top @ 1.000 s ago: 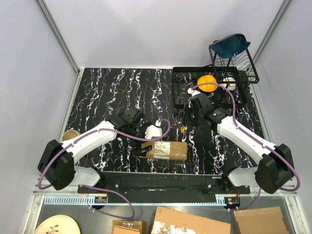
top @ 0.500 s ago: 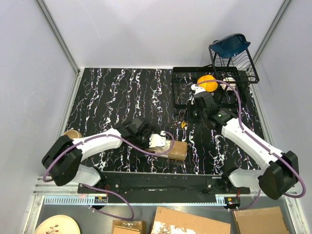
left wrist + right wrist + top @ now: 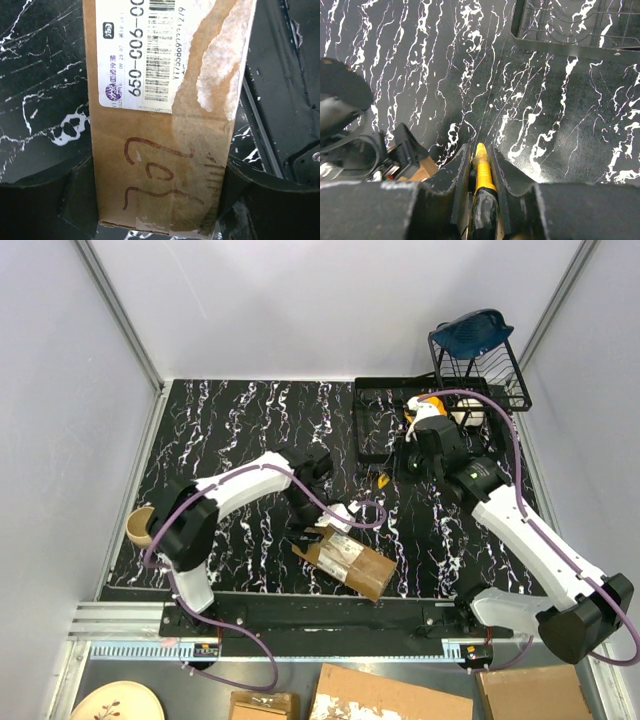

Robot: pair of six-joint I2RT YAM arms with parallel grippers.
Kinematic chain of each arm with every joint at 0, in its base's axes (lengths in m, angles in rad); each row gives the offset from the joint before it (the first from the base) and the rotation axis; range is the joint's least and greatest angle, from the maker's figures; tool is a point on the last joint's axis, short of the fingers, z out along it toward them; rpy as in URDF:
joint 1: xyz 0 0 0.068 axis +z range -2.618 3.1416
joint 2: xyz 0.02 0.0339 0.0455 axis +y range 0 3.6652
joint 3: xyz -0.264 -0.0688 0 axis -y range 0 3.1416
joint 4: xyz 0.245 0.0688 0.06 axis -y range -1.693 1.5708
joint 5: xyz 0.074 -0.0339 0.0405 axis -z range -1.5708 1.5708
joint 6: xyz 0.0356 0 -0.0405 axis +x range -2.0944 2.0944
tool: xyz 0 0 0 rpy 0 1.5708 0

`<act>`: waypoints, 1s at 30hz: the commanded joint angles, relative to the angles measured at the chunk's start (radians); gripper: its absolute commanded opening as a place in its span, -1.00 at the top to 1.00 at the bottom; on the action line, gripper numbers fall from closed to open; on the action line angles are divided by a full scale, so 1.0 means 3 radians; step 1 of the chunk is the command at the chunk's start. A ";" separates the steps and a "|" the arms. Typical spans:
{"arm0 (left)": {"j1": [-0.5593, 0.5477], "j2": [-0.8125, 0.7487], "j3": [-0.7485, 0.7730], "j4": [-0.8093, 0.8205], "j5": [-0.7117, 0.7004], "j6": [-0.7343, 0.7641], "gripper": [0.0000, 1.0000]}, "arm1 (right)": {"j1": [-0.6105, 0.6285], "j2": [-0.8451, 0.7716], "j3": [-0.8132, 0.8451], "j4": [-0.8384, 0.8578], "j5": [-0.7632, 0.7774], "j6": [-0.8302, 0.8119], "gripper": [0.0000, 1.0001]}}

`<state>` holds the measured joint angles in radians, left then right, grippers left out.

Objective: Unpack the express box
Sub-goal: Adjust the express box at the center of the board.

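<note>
The express box (image 3: 350,560), a brown carton with a white label and clear tape, lies at a slant near the table's front edge. My left gripper (image 3: 318,538) straddles its upper-left end. In the left wrist view the box (image 3: 160,100) fills the gap, and both fingers (image 3: 75,195) press on its sides. My right gripper (image 3: 397,470) hovers farther back, right of centre, shut on a yellow-and-black utility knife (image 3: 382,480). In the right wrist view the knife (image 3: 481,165) juts from the right gripper (image 3: 481,155) over the dark table, and a corner of the box (image 3: 422,172) shows at lower left.
A black dish rack tray (image 3: 372,425) lies at the back right, with a wire rack (image 3: 478,350) holding a blue thing behind it. A tan cup (image 3: 140,525) stands at the table's left edge. Torn cardboard pieces (image 3: 390,702) and a plate (image 3: 115,705) lie below the front rail.
My left gripper came down over the box's end and closed on it. The box turned from lying along the front edge to a slant. The right gripper drew back towards the rack with the knife.
</note>
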<state>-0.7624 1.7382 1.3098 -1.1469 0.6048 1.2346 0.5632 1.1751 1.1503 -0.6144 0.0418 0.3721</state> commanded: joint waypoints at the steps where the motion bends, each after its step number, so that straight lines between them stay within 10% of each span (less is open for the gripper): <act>1: 0.0077 0.0301 0.0144 -0.1331 0.0464 0.0792 -0.24 | -0.0077 -0.0097 0.0195 -0.0161 -0.0022 0.0028 1.00; 10: 0.0077 0.1027 0.0323 -0.1347 -0.0160 0.0349 -0.40 | -0.0282 -0.0143 0.0062 -0.0207 -0.0037 -0.0028 1.00; 18: 0.0700 0.0889 0.0951 -0.1331 0.0571 -0.0034 -0.64 | -0.0282 -0.0189 -0.0327 -0.0038 -0.0543 0.0084 1.00; 19: 0.0726 0.0889 0.1068 -0.1331 0.0632 -0.0091 -0.97 | -0.0277 -0.0205 -0.0352 -0.0033 -0.0594 0.0124 1.00; 30: 0.0752 0.1124 0.1095 -0.1336 0.0796 -0.0250 -0.98 | -0.0282 -0.0190 -0.0475 0.0176 -0.0763 0.0258 1.00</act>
<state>-0.5312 2.0644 1.6379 -1.3376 0.7769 1.1534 0.4831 1.1172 1.0000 -0.6312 -0.1444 0.4343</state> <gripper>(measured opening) 0.985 0.251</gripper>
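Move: The left hand has the express box pinched near its left end, the box's middle about 9 cm to its right, 6 cm back and 3 cm below; the board centre is some 7 cm right, 2 cm ahead and 7 cm below. The board's near edge runs 12 cm straight back, 8 cm below; the knife hangs 18 cm right, 11 cm ahead, 12 cm above. From the right hand, the box lies 17 cm back, 10 cm left and 18 cm below. Still gripping the express box by its left end, the left hand first lowers it about 4 cm, then sweeps some 8 cm forward towards the board centre, turning about 20 degrees counter-clockwise and rising back to nearly its starting height as the fingers spread wide and let go. The right hand keeps the knife, drifts right, then sinks and draws back a few centimetres over the board. ##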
